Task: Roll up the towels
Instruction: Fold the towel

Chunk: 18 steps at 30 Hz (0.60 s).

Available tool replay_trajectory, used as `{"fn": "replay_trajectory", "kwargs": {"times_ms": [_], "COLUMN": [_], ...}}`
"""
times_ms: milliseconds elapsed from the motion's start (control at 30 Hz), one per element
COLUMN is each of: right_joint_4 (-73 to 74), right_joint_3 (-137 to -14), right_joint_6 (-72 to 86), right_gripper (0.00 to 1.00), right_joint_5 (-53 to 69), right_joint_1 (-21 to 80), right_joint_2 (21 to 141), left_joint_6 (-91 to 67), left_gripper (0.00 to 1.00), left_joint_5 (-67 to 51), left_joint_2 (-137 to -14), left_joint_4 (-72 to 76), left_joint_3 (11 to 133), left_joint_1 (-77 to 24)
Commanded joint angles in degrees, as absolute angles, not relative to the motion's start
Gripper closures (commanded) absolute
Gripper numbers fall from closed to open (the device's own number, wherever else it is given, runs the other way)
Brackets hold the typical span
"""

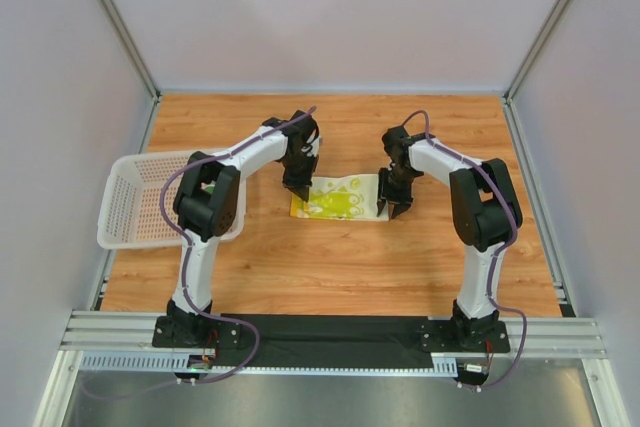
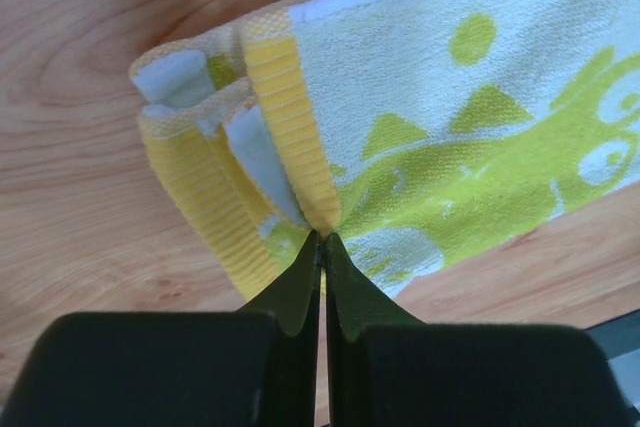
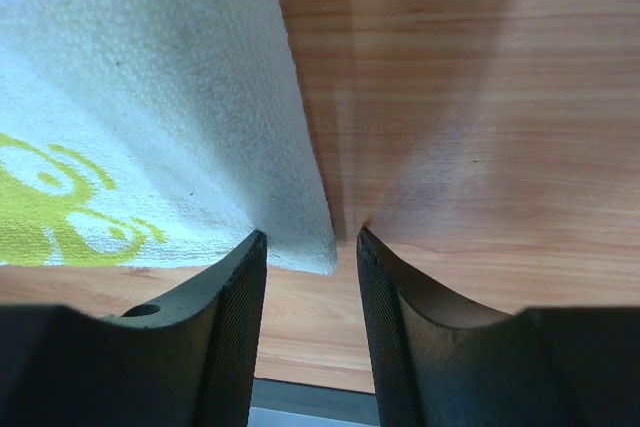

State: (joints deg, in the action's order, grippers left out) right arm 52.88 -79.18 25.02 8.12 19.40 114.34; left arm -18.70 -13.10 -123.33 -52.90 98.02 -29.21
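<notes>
One lime-yellow and white towel (image 1: 345, 197) lies flat on the wooden table between the two arms. Its left end is folded over into a loose roll with yellow ribbed edging (image 2: 285, 117). My left gripper (image 1: 298, 190) is shut on that folded end, its tips pinching the cloth where the edging meets the print (image 2: 322, 237). My right gripper (image 1: 392, 209) stands open at the towel's right end. In the right wrist view the white corner of the towel (image 3: 130, 97) sits between the fingers (image 3: 312, 242), next to the left finger and ungripped.
A white mesh basket (image 1: 140, 202) stands at the left edge of the table, partly under my left arm. Grey walls and metal frame posts enclose the table on three sides.
</notes>
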Motion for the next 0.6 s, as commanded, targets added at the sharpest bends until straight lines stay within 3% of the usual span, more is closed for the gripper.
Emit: {"fn": "replay_trajectory", "kwargs": {"times_ms": [0,167,200,333,367,433,567], "right_joint_4": [51.24,50.98,50.98,51.59,51.68,52.82,55.36], "right_joint_3": [-77.79,-77.17,-77.17,-77.78,-78.13,-79.18,-81.99], "right_joint_6": [23.99,23.82,23.73,23.03,22.94,22.41,21.01], "right_gripper": [0.57,0.57,0.57,0.57,0.57,0.56,0.54], "right_joint_5": [6.94,7.38,7.30,7.12,7.03,6.86,7.20], "right_joint_1": [19.33,19.34,19.34,19.25,19.34,19.42,19.51], "right_joint_2": [117.25,117.16,117.25,116.81,116.28,115.67,113.21], "left_joint_6": [-17.67,-17.67,-17.67,-17.93,-17.93,-18.02,-18.37], "left_gripper": [1.00,0.99,0.95,0.59,0.54,0.46,0.44], "left_joint_5": [-7.22,-5.71,-5.71,-5.71,-5.63,-4.58,-1.41], "left_joint_2": [-119.53,-119.53,-119.79,-119.71,-119.18,-118.39,-115.24], "left_joint_4": [-54.05,-53.96,-53.96,-53.88,-54.05,-54.84,-58.17], "left_joint_3": [97.38,95.89,95.71,95.36,95.62,96.41,100.27], "left_joint_1": [-28.74,-28.65,-28.65,-28.65,-28.65,-28.65,-28.65]}}
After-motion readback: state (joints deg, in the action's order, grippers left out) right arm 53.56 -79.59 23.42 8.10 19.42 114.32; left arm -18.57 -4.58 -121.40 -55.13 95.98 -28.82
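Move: The left gripper, already shut on the near part of the yellow towel's top-layer left stripe, has the lower layers' left border about 3 cm to its left and 1 cm below. The towel's middle lies roughly 8 cm to its right and 1 cm farther out; the basket's middle is some 28 cm to its left, about level fore and aft. From the right gripper, the stripe is roughly 20 cm left and 3 cm ahead. Keep the left gripper's pinch on the top stripe and draw it left and slightly down towards the lower layers' border, rolling the wrist gently as you go. Around halfway, let go of the stripe by opening the fingers to just over half while still travelling left, about 3 cm in all, and start rising at the very end. ##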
